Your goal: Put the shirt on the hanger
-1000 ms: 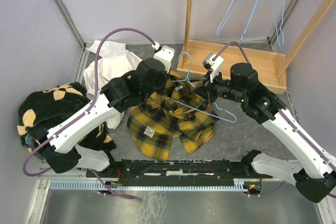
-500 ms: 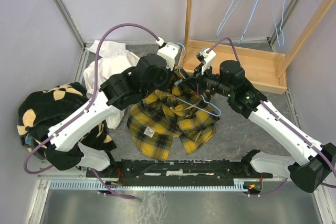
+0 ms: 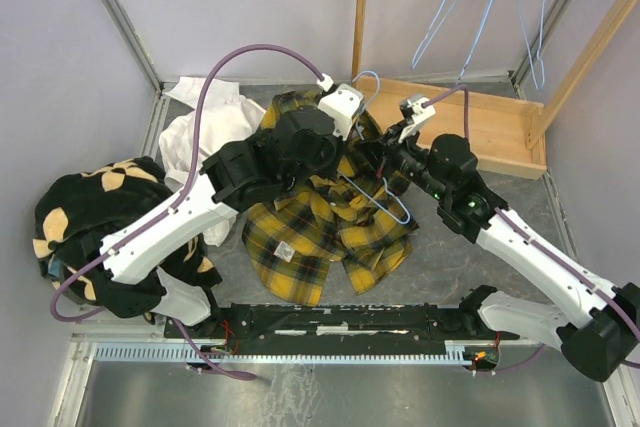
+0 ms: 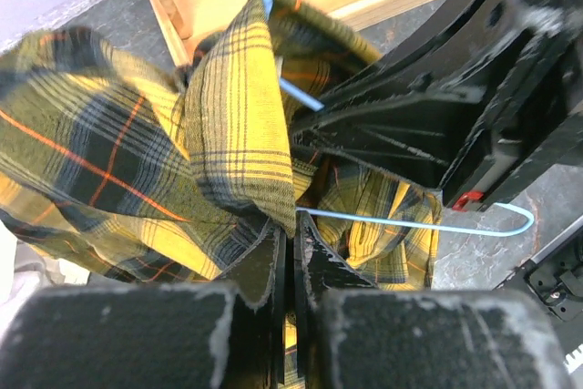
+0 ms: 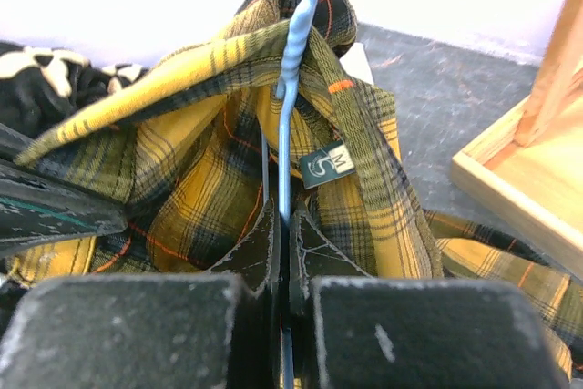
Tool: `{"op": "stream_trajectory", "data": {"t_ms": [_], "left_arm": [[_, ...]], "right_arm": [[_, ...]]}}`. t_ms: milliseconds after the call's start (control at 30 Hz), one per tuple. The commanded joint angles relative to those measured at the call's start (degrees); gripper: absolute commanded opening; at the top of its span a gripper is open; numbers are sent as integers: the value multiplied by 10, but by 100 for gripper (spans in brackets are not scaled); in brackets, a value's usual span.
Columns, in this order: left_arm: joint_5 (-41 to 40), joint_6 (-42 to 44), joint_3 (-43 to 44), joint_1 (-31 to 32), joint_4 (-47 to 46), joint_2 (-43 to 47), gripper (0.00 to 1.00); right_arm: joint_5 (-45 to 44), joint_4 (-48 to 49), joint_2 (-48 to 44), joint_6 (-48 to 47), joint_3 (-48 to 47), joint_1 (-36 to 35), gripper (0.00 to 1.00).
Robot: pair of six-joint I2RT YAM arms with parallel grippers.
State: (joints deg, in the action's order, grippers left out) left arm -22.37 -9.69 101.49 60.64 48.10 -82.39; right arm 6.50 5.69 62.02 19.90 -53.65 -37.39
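Observation:
The yellow and black plaid shirt (image 3: 300,237) lies mid-table, its collar part raised between the two arms. My left gripper (image 4: 291,225) is shut on a fold of the shirt (image 4: 237,125); from above, this left gripper (image 3: 350,150) sits just left of the right one. My right gripper (image 5: 285,220) is shut on the light-blue wire hanger (image 5: 296,52), which runs up through the collar opening beside the neck label (image 5: 326,164). The hanger's hook (image 3: 366,82) sticks out above the cloth, and one shoulder corner (image 3: 400,215) shows over the shirt.
A white garment (image 3: 205,132) and a black fleece with tan patches (image 3: 90,212) lie at the left. A wooden rack base (image 3: 480,122) stands at the back right, with its post (image 3: 360,17) and spare blue hangers (image 3: 480,7) above it.
The right gripper moved toward the back of the table. The shirt's collar rose with the left gripper. The hanger tipped more upright, and its hook now pokes out above the collar.

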Motion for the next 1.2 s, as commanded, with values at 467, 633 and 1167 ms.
{"op": "stream_trajectory", "data": {"t_ms": [467, 633, 1167], "left_arm": [[-47, -32, -31, 9, -115, 99, 40], [-73, -53, -84, 9, -163, 138, 62], [-68, -134, -246, 9, -327, 185, 64]], "right_arm": [[-66, 184, -66, 51, -5, 1, 0], [-103, 213, -67, 70, -22, 1, 0], [-128, 279, -53, 57, -94, 1, 0]]}}
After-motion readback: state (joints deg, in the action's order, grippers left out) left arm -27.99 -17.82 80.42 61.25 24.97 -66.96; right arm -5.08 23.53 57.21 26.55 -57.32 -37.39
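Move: The left fingers still pinch the shirt's opening edge. From the left hand, the hanger, where the right fingers grip it, is about 4 cm ahead, 4 cm right and 2 cm higher. From the right hand, the shirt's labelled collar is roughly 6 cm ahead, 3 cm left and 2 cm up. The wooden tray lies some 15 cm ahead and 20 cm right of the right hand, about 20 cm lower. The left fingers let go of the shirt's edge, opening over halfway while that hand rises about 7 cm and eases left, then sinks some 4 cm again, its fingers tipping up a little. Still pinching the hanger's wire, the right hand lifts some 14 cm, drifting slightly right and tilting its fingers up by almost 30 degrees. ##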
